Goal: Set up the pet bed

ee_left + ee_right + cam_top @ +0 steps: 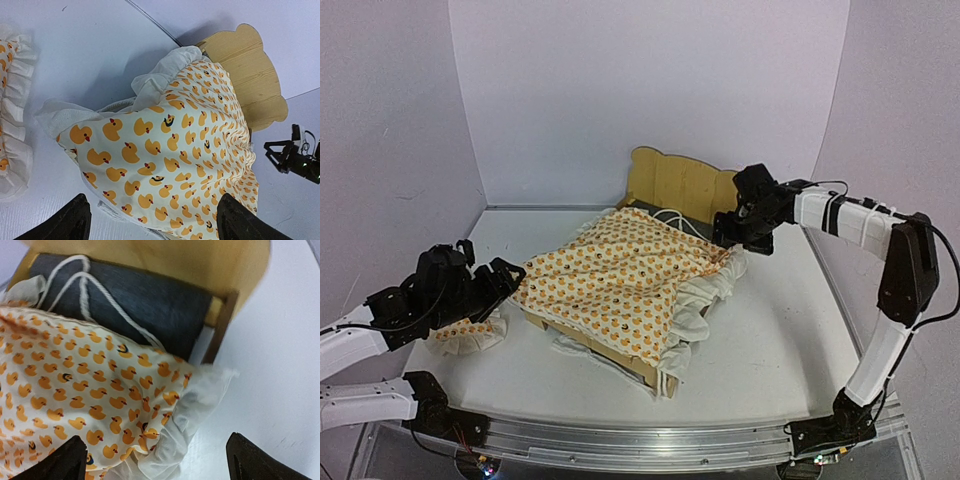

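Observation:
The pet bed point(672, 183) stands mid-table, a plywood frame with a wavy headboard point(250, 75) at the far end and a dark grey base point(160, 305) showing near it. A duck-print ruffled cover point(620, 275) lies draped over most of the frame, and its white ties point(85, 285) rest on the grey base. My left gripper point(508, 276) is open beside the cover's left foot corner point(165, 150), holding nothing. My right gripper point(730, 235) is open just above the cover's white ruffle point(200, 400) at the head-right corner, fingers wide apart.
A small matching ruffled pillow point(470, 335) lies on the table under my left arm, at the left edge point(10, 125) of the left wrist view. White walls close in the back and both sides. The right arm point(900, 270) arches over the right of the table.

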Robot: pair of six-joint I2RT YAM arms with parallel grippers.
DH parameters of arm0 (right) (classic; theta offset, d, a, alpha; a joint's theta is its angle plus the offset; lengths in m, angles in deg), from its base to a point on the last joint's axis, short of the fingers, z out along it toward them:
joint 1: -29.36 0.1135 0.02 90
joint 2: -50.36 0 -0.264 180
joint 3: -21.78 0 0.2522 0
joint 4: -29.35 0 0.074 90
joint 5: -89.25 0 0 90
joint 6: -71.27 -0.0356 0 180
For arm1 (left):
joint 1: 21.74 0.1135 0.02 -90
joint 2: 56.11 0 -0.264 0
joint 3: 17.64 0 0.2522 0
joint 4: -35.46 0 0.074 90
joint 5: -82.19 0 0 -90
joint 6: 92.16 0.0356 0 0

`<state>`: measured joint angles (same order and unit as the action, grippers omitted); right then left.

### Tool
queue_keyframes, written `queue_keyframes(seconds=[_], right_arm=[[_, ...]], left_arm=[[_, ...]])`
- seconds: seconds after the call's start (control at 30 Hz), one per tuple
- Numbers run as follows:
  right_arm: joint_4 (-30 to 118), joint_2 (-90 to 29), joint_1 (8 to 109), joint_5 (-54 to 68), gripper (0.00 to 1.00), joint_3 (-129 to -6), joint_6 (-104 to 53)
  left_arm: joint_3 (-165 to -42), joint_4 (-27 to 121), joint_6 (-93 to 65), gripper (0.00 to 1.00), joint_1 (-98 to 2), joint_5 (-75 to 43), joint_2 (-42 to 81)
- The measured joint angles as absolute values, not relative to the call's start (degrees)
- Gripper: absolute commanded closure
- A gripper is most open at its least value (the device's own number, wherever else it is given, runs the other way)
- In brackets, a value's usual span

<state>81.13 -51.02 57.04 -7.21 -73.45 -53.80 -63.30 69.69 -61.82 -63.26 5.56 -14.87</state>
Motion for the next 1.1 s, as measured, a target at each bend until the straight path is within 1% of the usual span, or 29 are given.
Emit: queue_keyframes(seconds=[0.07,0.17,0.33,0.4,0.47,0.5,0.57,0.6,0.63,0.73,0.8,0.9,0.97,1.1], right_arm=[[82.09,-50.94,55.91,-7.19,0.02,-78.1,-42.19],[83.6,-52.58,52.37,-5.31,0.04,-86.08,-29.36],[83.6,-62.28,44.21,1.66,0.04,-101.8,-18.24],[84.19,-66.67,41.63,6.16,0.05,-106.67,-15.73],[85.37,-71.87,39.67,11.52,0.1,-112.31,-13.74],[85.79,-74.34,39.08,14.16,0.14,-114.78,-12.95],[86.42,-78.04,38.66,18.51,0.31,-117.93,-11.88],[86.86,-79.48,38.68,20.35,0.38,-119.0,-11.48],[86.77,-80.16,38.68,22.08,0.41,-120.05,-11.31],[87.25,-80.79,39.1,24.85,0.6,-121.03,-11.35],[86.66,-79.72,39.27,25.29,0.77,-119.02,-10.98],[83.14,-74.3,39.3,28.06,0.99,-109.45,-4.14],[80.96,-68.25,40.13,27.19,1.0,-100.31,1.63],[76.02,-55.83,43.16,13.81,1.0,-84.03,-8.12]], left_arm=[[-63.3,70.08,-61.73,0.12,-63.24,5.93,-15.03],[-63.3,70.32,-61.45,0.11,-63.26,5.58,-13.85],[-63.3,70.28,-60.88,0.11,-63.24,2.02,-12.38],[-63.21,69.99,-60.86,0.11,-63.26,-0.1,-12.34],[-62.58,69.1,-61.18,0.11,-63.26,-2.4,-12.67],[-61.9,68.44,-61.51,0.12,-63.26,-3.36,-13.04],[-60.11,67.11,-62.47,0.15,-63.31,-5.54,-13.74],[-59.3,66.41,-62.87,0.17,-63.33,-6.83,-13.69],[-58.71,65.75,-63.41,0.17,-63.33,-7.97,-13.1],[-58.78,63.39,-63.7,0.18,-63.87,-10.31,-8.62],[-59.65,62.19,-63.52,0.17,-64.44,-11.29,-4.12],[-62.36,61.54,-62.74,0.14,-64.84,-11.71,1.21],[-64.66,59.72,-61.93,0.11,-64.88,-11.4,6.11],[-68.72,58.98,-58.91,0.1,-63.98,-8.67,12.16]])
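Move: The headboard's middle is about 11 cm ahead of the right hand and 8 cm to its left, at roughly the hand's height. White cords lie about 5 cm ahead and 9 cm left, and the middle of the duck bedspread about 5 cm back and 19 cm left, both lower. For the left hand, the footboard's middle is some 15 cm right, 9 cm back and 13 cm below, and the small pillow 12 cm left, 5 cm back and 15 cm down. The right fingers close on the headboard's top edge and pull it back: the hand first reaches some 17 cm forward, arching up and over it while turning counter-clockwise, then shuts and draws back about 10 cm with its grip. Fingers still open, the left hand sinks and moves about 8 cm right, swinging clockwise and edging back, then forward at the end against the covered foot end. ##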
